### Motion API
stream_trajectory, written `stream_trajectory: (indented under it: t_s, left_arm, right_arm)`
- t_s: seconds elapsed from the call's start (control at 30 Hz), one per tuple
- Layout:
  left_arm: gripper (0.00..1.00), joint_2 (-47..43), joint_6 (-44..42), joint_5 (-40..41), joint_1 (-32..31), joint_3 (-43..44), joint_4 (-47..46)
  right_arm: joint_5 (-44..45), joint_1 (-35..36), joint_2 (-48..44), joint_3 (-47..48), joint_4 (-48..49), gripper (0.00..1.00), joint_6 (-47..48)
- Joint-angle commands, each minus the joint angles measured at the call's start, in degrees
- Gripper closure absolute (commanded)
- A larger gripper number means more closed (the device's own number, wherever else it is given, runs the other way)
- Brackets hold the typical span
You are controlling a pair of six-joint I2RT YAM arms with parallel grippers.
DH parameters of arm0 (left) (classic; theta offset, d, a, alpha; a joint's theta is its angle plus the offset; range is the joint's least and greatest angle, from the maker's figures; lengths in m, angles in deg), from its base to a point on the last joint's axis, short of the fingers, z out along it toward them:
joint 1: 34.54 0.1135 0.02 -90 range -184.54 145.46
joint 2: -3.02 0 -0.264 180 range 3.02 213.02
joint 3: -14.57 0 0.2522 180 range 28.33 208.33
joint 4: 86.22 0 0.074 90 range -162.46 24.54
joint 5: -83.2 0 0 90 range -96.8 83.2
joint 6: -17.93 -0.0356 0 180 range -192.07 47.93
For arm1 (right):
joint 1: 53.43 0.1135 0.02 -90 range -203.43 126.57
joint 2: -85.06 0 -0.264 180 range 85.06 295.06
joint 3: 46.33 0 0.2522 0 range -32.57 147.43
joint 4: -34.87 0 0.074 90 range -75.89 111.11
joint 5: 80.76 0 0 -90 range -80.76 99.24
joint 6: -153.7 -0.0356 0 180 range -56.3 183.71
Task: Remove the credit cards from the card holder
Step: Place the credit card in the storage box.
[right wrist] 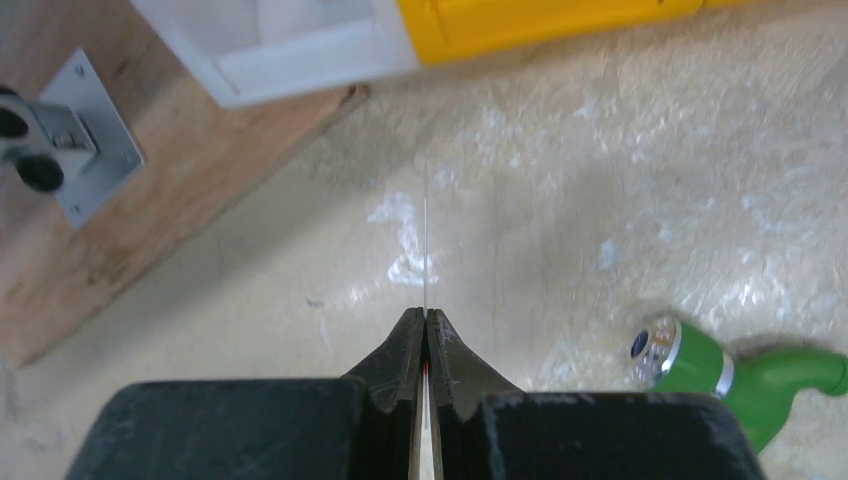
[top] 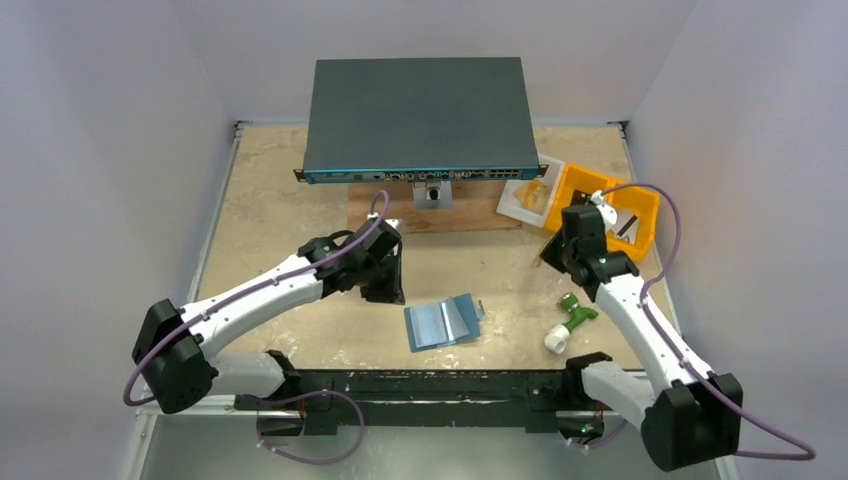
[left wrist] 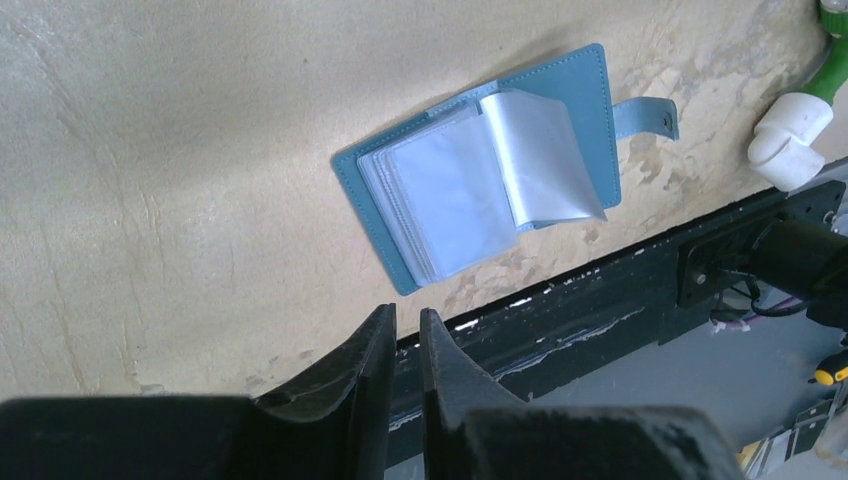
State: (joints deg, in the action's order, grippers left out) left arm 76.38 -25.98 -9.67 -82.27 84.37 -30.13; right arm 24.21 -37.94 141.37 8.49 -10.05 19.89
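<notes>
The steel-blue card holder (top: 443, 322) lies open on the table near the front edge, with its clear card sleeves fanned out and one sleeve lifted (left wrist: 480, 170). My left gripper (top: 385, 290) hovers just left of and behind it. Its jaws are empty and nearly together with a narrow gap (left wrist: 405, 315). My right gripper (top: 557, 250) is up at the right, near the yellow bin. It is shut on a thin pale credit card (right wrist: 426, 250), seen edge-on and sticking out past the fingertips (right wrist: 426, 312).
A large dark grey box (top: 420, 115) sits on a wooden board (top: 400, 215) at the back. A yellow bin (top: 610, 205) and a white tray (top: 525, 195) stand at the back right. A green-and-white pipe fitting (top: 570, 320) lies right of the holder. A black rail (top: 430, 385) runs along the front edge.
</notes>
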Motion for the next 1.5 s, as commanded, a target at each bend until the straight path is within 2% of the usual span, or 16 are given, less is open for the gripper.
stream_trajectory:
  t_s: [0.0, 0.1, 0.33, 0.63, 0.7, 0.77, 0.87, 0.97, 1.07, 1.27, 1.47]
  left_arm:
    - [0.85, -2.1, -2.9, -2.5, -0.2, 1.1, 0.6]
    - [0.85, -3.3, -3.5, -2.4, -0.2, 0.6, 1.1]
    - [0.83, -6.4, -3.4, -1.5, 0.7, -1.2, 1.7]
    - [0.83, -9.2, -1.8, -0.1, 0.8, -3.2, 2.5]
    - [0.83, -9.6, -1.6, 0.3, 0.8, -3.5, 2.7]
    - [0.83, -9.7, -1.5, 0.6, 0.8, -3.8, 3.0]
    - [0.83, -9.8, -1.2, 1.0, 0.8, -4.2, 3.2]
    - [0.82, -9.8, -0.7, 1.2, 0.8, -4.6, 2.9]
    - [0.82, -9.6, 0.0, 1.2, 0.9, -4.7, 2.5]
    - [0.82, -8.7, 0.5, 1.5, 1.1, -4.8, 2.0]
    - [0.82, -7.8, 1.3, 1.7, 1.5, -5.7, 0.3]
  right_arm:
    - [-9.7, -9.2, 5.5, 4.9, 13.3, 1.0, 4.4]
    - [-13.8, -12.4, 10.8, 7.9, 19.8, 1.0, 4.4]
    - [-14.7, -14.6, 25.7, 19.9, 25.2, 1.0, 4.8]
    - [-14.7, -14.7, 40.2, 29.8, 24.5, 1.0, 6.0]
    - [-14.7, -14.6, 41.8, 31.3, 23.3, 0.91, 6.5]
    - [-15.4, -14.6, 42.7, 32.6, 22.5, 0.71, 7.1]
    - [-16.0, -14.7, 42.5, 33.3, 21.0, 0.45, 7.9]
    - [-16.0, -14.6, 41.2, 34.8, 17.1, 0.32, 8.7]
    - [-17.3, -14.4, 37.3, 32.8, 14.1, 0.28, 8.1]
    - [-20.8, -12.7, 23.8, 17.9, 14.0, 0.26, 7.3]
    - [-17.8, -2.0, 9.9, 5.9, 11.6, 0.27, 5.4]
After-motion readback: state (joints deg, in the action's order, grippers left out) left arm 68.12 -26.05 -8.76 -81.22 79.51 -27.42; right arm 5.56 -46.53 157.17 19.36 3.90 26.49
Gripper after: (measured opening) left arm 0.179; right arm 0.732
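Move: Straight ahead of the right hand, which already holds the card, lies the white compartment of the storage box, about 20 cm farther out and some 8 cm lower. The orange compartment with the black item is about 18 cm ahead and 11 cm to the right; the green fitting lies 8 cm back and 9 cm to the right. From the empty left hand, the white compartment is about 30 cm ahead and 31 cm to the right. Carrying the card forward about 21 cm to the white compartment, the right hand arcs up some 4 cm, then dips again, its fingers tipping slightly more level. There it opens wide and lets go of the card, then backs off about 12 cm, rising over the return and swinging a little left towards the card holder. The left hand shifts 3 cm left and slightly back. ##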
